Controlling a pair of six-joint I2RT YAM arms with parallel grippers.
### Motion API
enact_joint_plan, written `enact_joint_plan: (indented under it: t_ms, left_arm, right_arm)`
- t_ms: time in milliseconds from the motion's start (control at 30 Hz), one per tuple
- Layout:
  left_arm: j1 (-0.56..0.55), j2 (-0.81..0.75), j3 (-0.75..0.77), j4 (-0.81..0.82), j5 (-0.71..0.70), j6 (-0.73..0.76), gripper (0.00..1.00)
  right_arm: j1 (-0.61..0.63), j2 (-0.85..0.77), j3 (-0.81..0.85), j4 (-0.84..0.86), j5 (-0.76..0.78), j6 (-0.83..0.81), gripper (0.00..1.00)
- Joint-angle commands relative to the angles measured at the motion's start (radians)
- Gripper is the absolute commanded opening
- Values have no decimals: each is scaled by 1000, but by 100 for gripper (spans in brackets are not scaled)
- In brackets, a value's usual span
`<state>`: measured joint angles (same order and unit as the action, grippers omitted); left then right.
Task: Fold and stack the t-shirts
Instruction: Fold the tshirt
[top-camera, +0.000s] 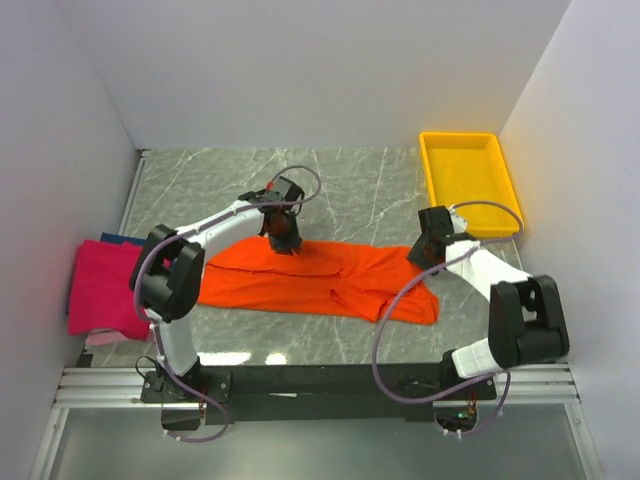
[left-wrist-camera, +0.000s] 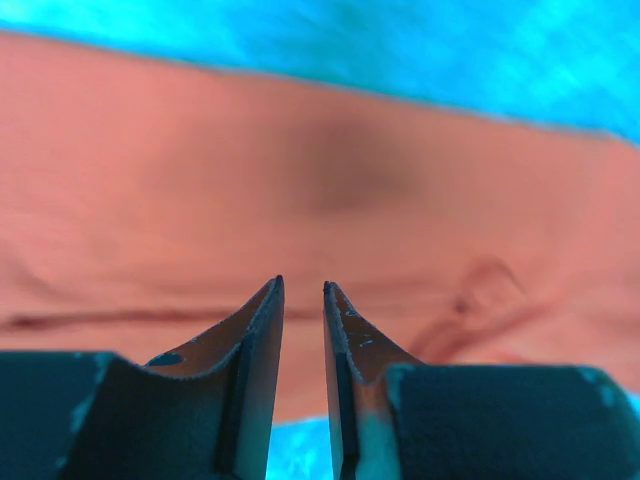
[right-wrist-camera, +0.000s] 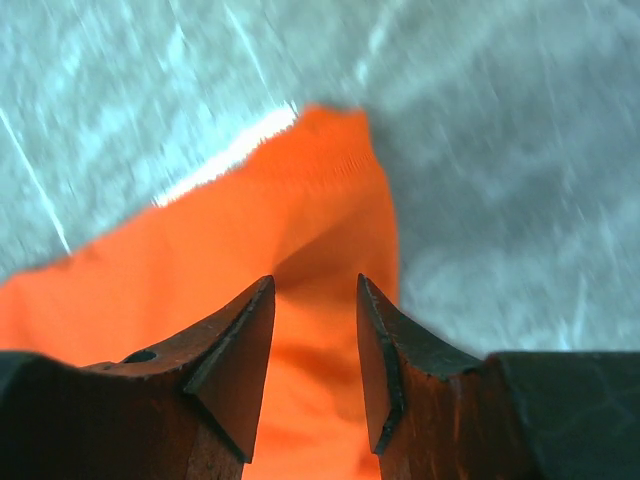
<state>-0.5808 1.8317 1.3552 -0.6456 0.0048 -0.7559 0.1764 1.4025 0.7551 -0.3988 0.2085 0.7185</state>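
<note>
A bright orange t-shirt (top-camera: 320, 280) lies spread flat across the middle of the marble table, with a sleeve flap near its right end. My left gripper (top-camera: 282, 240) points down at the shirt's far edge. In the left wrist view its jaws (left-wrist-camera: 302, 290) stand a narrow gap apart over the orange cloth (left-wrist-camera: 350, 180), with nothing between them. My right gripper (top-camera: 425, 255) hovers at the shirt's far right corner. Its jaws (right-wrist-camera: 315, 285) are open above that corner of the orange cloth (right-wrist-camera: 250, 230). A folded magenta-pink t-shirt (top-camera: 105, 290) tops a stack at the left edge, over dark blue (top-camera: 120, 240) and pale (top-camera: 100, 340) cloth.
A yellow plastic tray (top-camera: 465, 175) sits at the back right, just beyond the right arm. White walls close in the table on the left, the back and the right. Bare marble (right-wrist-camera: 500, 150) shows beside the shirt's corner.
</note>
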Motion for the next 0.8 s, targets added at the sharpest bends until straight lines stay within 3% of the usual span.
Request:
enact_joint_plan:
  t_ms: [0,267,533,767]
  left_arm:
    - [50,47,38,-29,-42,-19,28]
    - [163,146,-16,-6,-14,-42,28]
    - [279,104,-162,55,32,-59,28]
    - [314,8,-274,100,73,-108,29]
  right_arm:
    - [-38,75,88,46,-30,-44,45]
    - [-61,272,226,19,-26,-74,45]
    - [-68,355,345,-29,-8,-111,43]
    - [-64,481,623,-110,-61,-175,44]
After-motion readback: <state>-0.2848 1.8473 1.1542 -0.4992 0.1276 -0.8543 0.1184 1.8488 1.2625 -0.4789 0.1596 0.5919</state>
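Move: The left hand hangs over the folded orange t-shirt; the spot on its far layer where the fingers come down is about 2 cm ahead, 6 cm left and 6 cm below. That layer's near edge runs some 3 cm back of this hand, level sideways. From the right hand, the t-shirt's far-right corner is roughly 6 cm ahead, 2 cm right and 3 cm below, with the yellow tray's middle about 20 cm ahead and 13 cm right. The left fingertips come down about 5 cm onto the t-shirt's far layer, swinging left, then drag along it to the left at a steady height, some 9 cm left in all, turning about 20 degrees counter-clockwise. The right hand sweeps forward about 12 cm, dipping low past the far-right corner and rising again beside the tray, its fingers still part-open and empty. ##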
